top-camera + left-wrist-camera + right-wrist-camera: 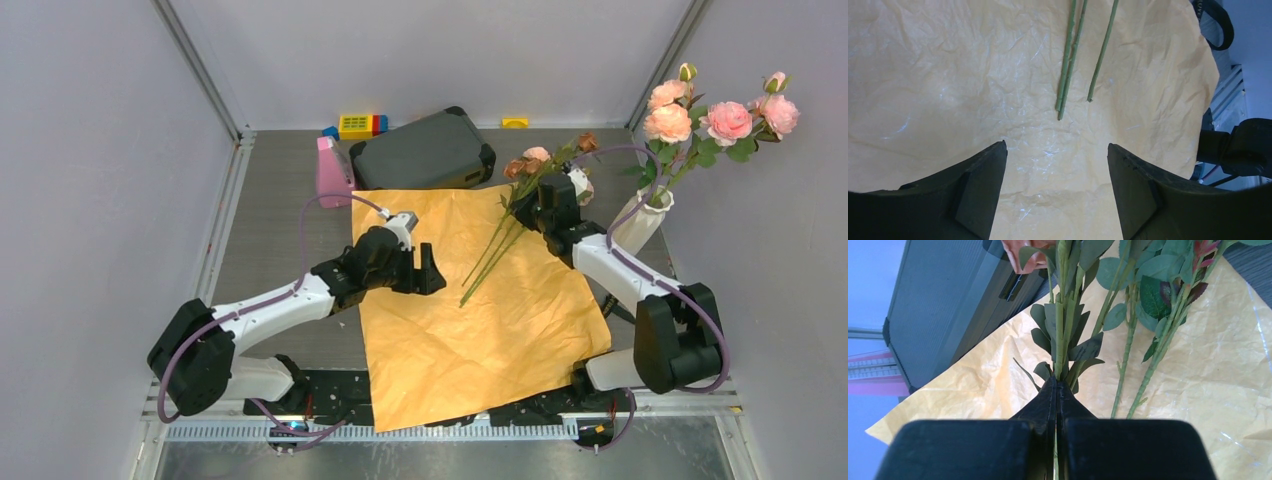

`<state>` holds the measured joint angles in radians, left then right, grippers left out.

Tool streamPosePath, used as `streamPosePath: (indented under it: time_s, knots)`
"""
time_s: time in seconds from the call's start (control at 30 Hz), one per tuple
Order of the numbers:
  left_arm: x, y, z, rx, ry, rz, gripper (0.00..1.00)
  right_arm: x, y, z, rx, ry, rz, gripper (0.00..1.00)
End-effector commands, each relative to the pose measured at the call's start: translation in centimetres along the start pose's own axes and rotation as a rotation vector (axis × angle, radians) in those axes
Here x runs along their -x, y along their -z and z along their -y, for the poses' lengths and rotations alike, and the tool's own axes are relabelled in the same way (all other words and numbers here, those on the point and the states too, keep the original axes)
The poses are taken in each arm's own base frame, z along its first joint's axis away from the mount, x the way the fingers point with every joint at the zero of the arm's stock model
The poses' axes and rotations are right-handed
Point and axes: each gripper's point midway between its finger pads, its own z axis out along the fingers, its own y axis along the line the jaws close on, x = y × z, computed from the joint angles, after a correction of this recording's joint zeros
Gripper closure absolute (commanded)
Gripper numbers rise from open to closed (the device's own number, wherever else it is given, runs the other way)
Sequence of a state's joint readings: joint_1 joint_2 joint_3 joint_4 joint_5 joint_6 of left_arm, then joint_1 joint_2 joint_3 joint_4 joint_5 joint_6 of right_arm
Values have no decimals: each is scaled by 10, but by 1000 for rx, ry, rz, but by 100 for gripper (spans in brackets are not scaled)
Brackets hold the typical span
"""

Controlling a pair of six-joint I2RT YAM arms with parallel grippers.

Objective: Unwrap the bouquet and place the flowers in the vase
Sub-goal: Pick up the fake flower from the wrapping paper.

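Observation:
The bouquet's orange paper (480,330) lies spread flat on the table. A few flowers (528,165) lie across its far right part, with their long green stems (492,255) pointing toward the middle. My right gripper (535,203) is shut on one leafy stem (1060,325), its fingertips (1056,382) pressed together, and two more stems (1128,355) lie just to the right of it. The white vase (640,225) stands at the right edge and holds several pink roses (700,115). My left gripper (432,270) hovers open over the paper (948,75), just short of the stem ends (1068,75).
A dark grey case (425,150) lies behind the paper. A pink wedge-shaped object (332,170) stands to the left of the case, with coloured blocks (360,125) at the back wall. A black band with pale lettering (1217,22) lies off the paper's right edge.

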<state>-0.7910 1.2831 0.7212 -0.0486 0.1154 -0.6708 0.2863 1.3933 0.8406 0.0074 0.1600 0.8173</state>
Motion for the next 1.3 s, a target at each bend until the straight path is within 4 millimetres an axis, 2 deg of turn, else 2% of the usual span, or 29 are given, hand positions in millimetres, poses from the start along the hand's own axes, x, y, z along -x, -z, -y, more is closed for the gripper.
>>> streamPosePath:
  time_s: [0.0, 0.17, 0.33, 0.43, 0.57, 0.8, 0.93, 0.97, 1.0, 1.13, 1.2, 1.27]
  knots:
    - [30, 5, 43, -169, 12, 73, 24, 22, 23, -41, 152, -69, 69, 100]
    - [29, -6, 58, -245, 43, 50, 23, 25, 43, -65, 231, -80, 78, 100]
    - [35, -11, 76, -332, 74, 46, 22, 21, 54, -81, 283, -59, 67, 100]
    - [38, -13, 81, -353, 78, 48, 27, 16, 58, -89, 312, -45, 54, 100]
    - [38, -16, 82, -358, 77, 41, 45, 10, 64, -102, 365, -24, 32, 100]
    - [32, -22, 81, -364, 85, 15, 69, 1, 83, -125, 481, 23, -9, 100]
    - [34, -20, 83, -375, 80, 20, 96, -4, 93, -134, 544, 50, -37, 100]
    - [35, -19, 84, -381, 75, 30, 100, -5, 95, -136, 555, 60, -43, 100]
    - [36, -17, 85, -387, 71, 43, 100, -6, 95, -136, 556, 64, -50, 99]
    - [41, -10, 85, -395, 59, 92, 100, -13, 97, -138, 577, 75, -85, 65]
    - [44, -5, 86, -402, 57, 109, 100, -17, 100, -141, 599, 74, -109, 53]
    - [46, -1, 87, -405, 54, 126, 100, -20, 102, -143, 618, 78, -128, 45]
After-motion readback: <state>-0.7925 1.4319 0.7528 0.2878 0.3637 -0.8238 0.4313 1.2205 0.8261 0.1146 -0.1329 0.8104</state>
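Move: The right hand already holds a flower. Its lower stem end lies about 7 cm to the left hand's right, level forward and 4 cm below; the two resting stems' ends are some 8 cm right, level forward and 9 cm below. From the right hand, the open left fingers are about 19 cm left, 15 cm back and slightly below; the held stem end is 12 cm left, 16 cm back; the vase 21 cm right, 2 cm back. Leftward and up, the right hand carries the flower about 10 cm across and 9 cm higher, drawing back some 5 cm and turning counter-clockwise. The left hand comes rightward about 6 cm to meet the stem, rising a little and rolling its left side down, and shuts its fingers on the lower stem; only then do the right fingers open halfway around it. ##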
